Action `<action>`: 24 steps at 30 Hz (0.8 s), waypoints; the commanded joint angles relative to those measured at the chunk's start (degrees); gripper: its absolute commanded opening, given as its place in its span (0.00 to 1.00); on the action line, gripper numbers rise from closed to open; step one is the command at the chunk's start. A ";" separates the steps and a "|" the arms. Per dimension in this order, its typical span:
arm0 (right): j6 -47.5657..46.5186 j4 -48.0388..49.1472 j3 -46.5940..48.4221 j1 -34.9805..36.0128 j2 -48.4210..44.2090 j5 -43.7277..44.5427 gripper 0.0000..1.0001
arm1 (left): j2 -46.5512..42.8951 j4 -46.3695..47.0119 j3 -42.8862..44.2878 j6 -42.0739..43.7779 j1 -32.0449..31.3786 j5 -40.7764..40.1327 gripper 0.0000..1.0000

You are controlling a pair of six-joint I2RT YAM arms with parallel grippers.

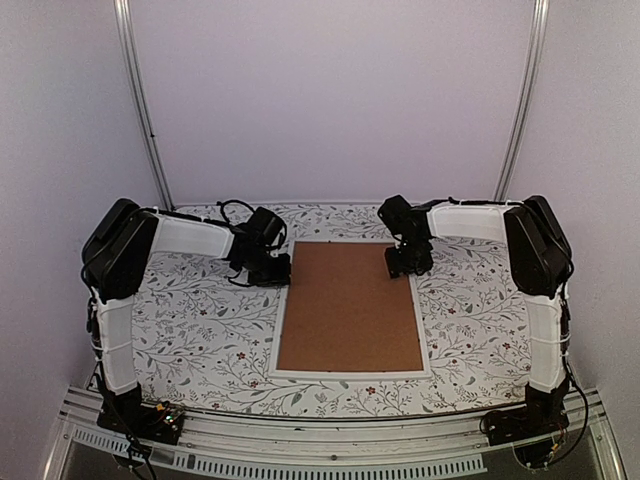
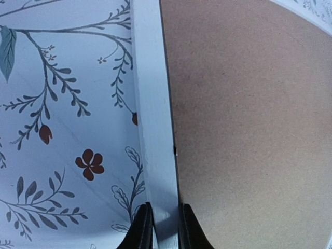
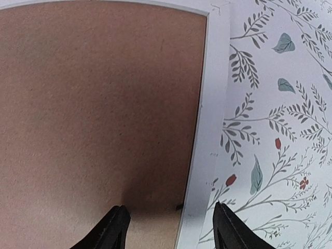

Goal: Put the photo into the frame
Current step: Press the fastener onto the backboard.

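The frame (image 1: 350,374) lies flat on the flowered tablecloth, its narrow white border around a brown backing board (image 1: 348,305). The photo is hidden. My left gripper (image 1: 283,268) is at the frame's far left corner. In the left wrist view that left gripper (image 2: 166,228) is shut on the white border (image 2: 153,129), one finger on each side of it. My right gripper (image 1: 400,268) hovers at the far right corner. In the right wrist view it (image 3: 171,228) stands open astride the border (image 3: 210,114), one finger over the board (image 3: 98,104), the other over the cloth.
The flowered tablecloth (image 1: 200,320) covers the table on both sides of the frame. Metal rails (image 1: 140,110) rise at the back corners against a plain wall. The arm bases sit on the slotted bar (image 1: 320,455) at the near edge.
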 commanded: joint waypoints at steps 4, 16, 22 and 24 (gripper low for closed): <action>-1.27 -4.50 -3.44 0.70 -11.10 -2.78 0.62 | 1.34 0.59 -1.32 0.84 -2.65 2.03 0.00; 2.14 -6.38 -18.67 0.52 -20.80 -5.03 0.62 | 0.92 0.30 -1.31 0.73 -2.46 1.52 0.00; 3.69 -4.50 -23.68 0.52 -22.82 -6.94 0.62 | 0.68 0.11 -1.40 0.79 -2.39 1.27 0.00; 3.86 -3.89 -24.51 0.52 -22.74 -7.29 0.62 | 0.70 0.11 -1.41 0.77 -2.37 1.32 0.00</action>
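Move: The right hand is low over the far part of the backboard's right edge, where a fastener already lies bent over, about 1 cm to its right. The next fastener on that edge is roughly 10 cm back, 2 cm to the right and 2 cm below; the backboard's middle is about 9 cm back and 13 cm to the left. From the left hand, which holds the frame's left rail, that next fastener lies some 7 cm back and 26 cm to the right. With its fingers staying open, the right hand leaves the fastener already bent over and rises about 6 cm, then swings back along the frame's right rail and somewhat to the right, about 11 cm back in all, sinking again on the way and tipping some 10 degrees until the fingers point more steeply down, its left finger close above the next fastener. The left hand keeps its pinch on the frame's left rail and shifts about 1 cm to the right early on, then holds still. ##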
